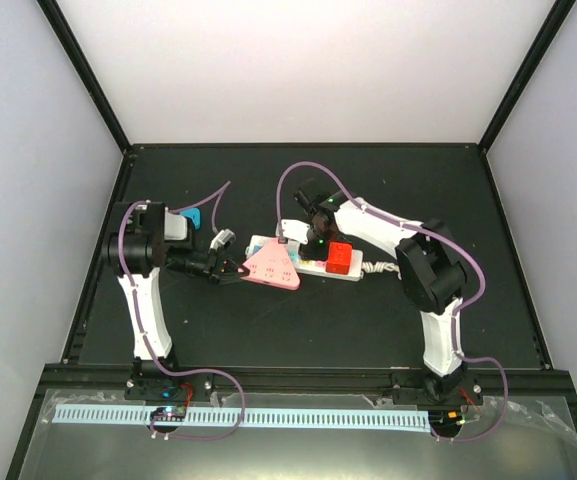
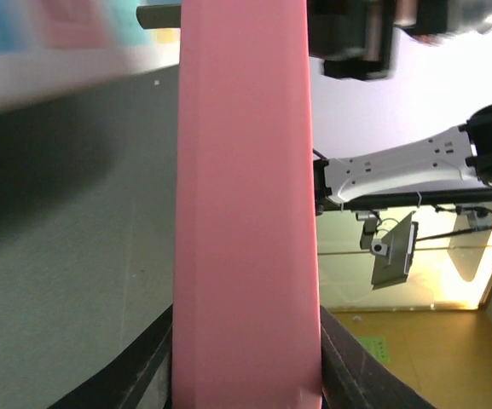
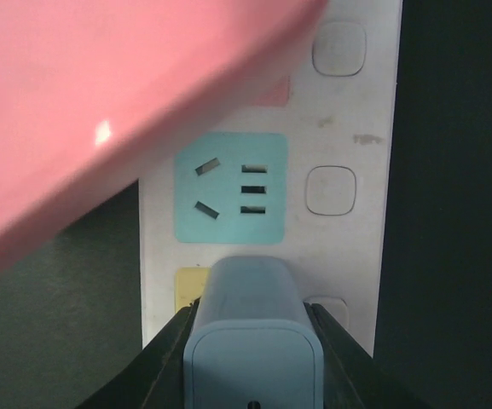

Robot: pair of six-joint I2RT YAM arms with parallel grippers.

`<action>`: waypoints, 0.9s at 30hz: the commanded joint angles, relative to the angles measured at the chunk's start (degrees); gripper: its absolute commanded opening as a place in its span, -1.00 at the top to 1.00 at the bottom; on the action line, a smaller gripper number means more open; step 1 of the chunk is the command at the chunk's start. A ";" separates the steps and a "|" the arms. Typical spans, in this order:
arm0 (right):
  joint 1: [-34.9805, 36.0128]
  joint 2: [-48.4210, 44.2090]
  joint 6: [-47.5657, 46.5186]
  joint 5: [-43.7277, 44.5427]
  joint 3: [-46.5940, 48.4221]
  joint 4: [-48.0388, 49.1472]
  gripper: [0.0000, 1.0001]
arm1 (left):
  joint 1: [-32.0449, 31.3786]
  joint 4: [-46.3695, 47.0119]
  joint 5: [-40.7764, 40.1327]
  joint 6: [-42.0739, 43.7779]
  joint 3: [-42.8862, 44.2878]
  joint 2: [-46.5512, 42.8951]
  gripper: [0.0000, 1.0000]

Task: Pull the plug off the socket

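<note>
The white power strip (image 1: 313,266) lies mid-table, with pastel outlet faces. My left gripper (image 1: 234,268) is shut on a flat pink triangular plug (image 1: 271,267) at the strip's left end. In the left wrist view the pink plug (image 2: 246,213) fills the space between my fingers (image 2: 135,375). I cannot tell if it is still seated. My right gripper (image 1: 313,243) is over the strip's middle. In the right wrist view it (image 3: 252,328) is shut on a light blue plug (image 3: 252,341) standing on a yellow outlet face of the strip (image 3: 348,247).
A red cube plug (image 1: 340,257) sits in the strip's right part, beside my right gripper. The twisted white cord (image 1: 378,267) leaves the strip's right end. A small blue object (image 1: 192,217) lies by the left arm. A free blue outlet face (image 3: 230,187) lies ahead of the blue plug.
</note>
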 commanded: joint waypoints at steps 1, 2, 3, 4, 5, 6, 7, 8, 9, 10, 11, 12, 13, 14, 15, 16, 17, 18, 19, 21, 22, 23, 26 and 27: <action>-0.26 3.03 -0.64 3.63 -0.01 2.86 0.61 | -0.92 -5.50 7.73 10.34 -0.35 -3.17 0.97; -0.21 3.18 -0.55 3.73 0.05 2.85 0.61 | -0.92 -5.57 7.90 10.36 -0.44 -3.46 0.97; -0.21 3.24 -0.52 3.77 0.06 2.86 0.61 | -0.91 -5.50 8.04 10.49 -0.63 -3.74 0.97; -0.27 3.31 -0.49 3.84 0.03 2.86 0.61 | -0.93 -5.56 8.12 10.46 -0.64 -3.92 0.97; -0.26 3.28 -0.45 3.76 -0.02 2.86 0.61 | -0.93 -5.51 8.07 10.57 -0.72 -4.08 0.97; -0.30 3.25 -0.42 3.70 0.07 2.86 0.61 | -0.89 -5.51 8.01 10.58 -0.73 -4.31 0.97; -0.29 3.21 -0.43 3.59 0.03 2.92 0.61 | -0.89 -5.56 7.98 10.63 -0.81 -4.47 0.97; -0.29 3.09 -0.35 3.46 0.14 2.84 0.60 | -0.92 -5.58 7.87 10.57 -0.82 -4.62 0.97; -0.30 3.00 -0.20 3.34 0.23 2.81 0.58 | -0.89 -5.58 7.90 10.56 -0.83 -4.73 0.97; -0.28 2.78 0.10 3.09 0.44 2.79 0.57 | -0.93 -5.50 7.84 10.60 -0.74 -4.97 0.97; -0.30 2.51 0.37 2.61 0.57 2.66 0.53 | -0.93 -5.51 7.71 10.59 -0.73 -5.19 0.97; -0.37 2.12 0.74 2.20 0.80 2.60 0.48 | -0.89 -5.44 7.62 10.62 -0.61 -5.58 0.97; -0.36 1.77 0.98 1.65 1.09 2.41 0.43 | -0.78 -5.50 7.67 10.63 -0.56 -5.98 0.97; -0.34 1.35 1.33 1.04 1.49 2.11 0.38 | -0.64 -5.48 7.72 10.55 -0.55 -6.51 0.97; -0.34 0.89 1.68 0.46 2.01 1.73 0.31 | -0.54 -5.38 7.66 10.53 -0.56 -7.15 0.97; -0.30 0.33 2.02 -0.06 2.67 1.33 0.23 | -0.46 -5.35 7.52 10.54 -0.55 -7.70 0.97; -0.35 -0.14 2.37 -0.60 3.38 0.98 0.16 | -0.40 -5.41 7.41 10.52 -0.68 -8.33 0.97; -0.29 -0.66 2.65 -1.46 4.13 0.55 0.08 | -0.33 -5.07 7.29 10.18 -0.83 -9.00 0.97; -0.37 -1.18 3.03 -1.99 5.07 0.11 0.01 | -0.13 -4.08 7.10 8.64 -1.01 -9.82 0.97; -0.29 -2.13 3.73 -3.18 6.90 -0.88 -0.16 | 0.29 0.29 6.30 3.05 -1.95 -11.80 0.97; -0.30 -2.60 4.16 -3.66 8.35 -1.44 -0.20 | 0.48 3.59 5.54 -1.38 -2.65 -13.07 0.97; -0.32 -2.92 4.61 -4.18 8.98 -2.03 -0.25 | 0.99 7.83 4.98 -5.14 -3.37 -14.43 0.97; -0.24 -4.16 5.67 -5.48 11.52 -3.38 -0.37 | 1.95 14.39 3.34 -13.35 -5.21 -19.40 0.97; -0.29 -4.46 5.90 -5.55 12.00 -3.65 -0.38 | 2.26 16.31 2.88 -15.56 -5.83 -20.46 0.97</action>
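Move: Right of the left hand, which already holds the pink plug by its left corner, the plug's middle lies about 7 cm off and 1 cm ahead; its pink socket on the strip is roughly 8 cm right, 3 cm ahead and 5 cm below. The right hand is already closed on the light blue plug, about 1 cm below its hand point; that pink socket lies some 7 cm to its left and 1 cm ahead, 4 cm lower. The red cube stands about 7 cm to the right of the right hand, 1 cm back and 1 cm lower. Lifting the pink plug away from the strip, the left hand keeps its pinch and rises about 5 cm with a pause midway, rolling some 10 degrees so the plug's far side comes up. The right hand at first keeps holding the light blue plug, sinking slightly, then opens, lets go and rises about 5 cm, drifting left and forward. ##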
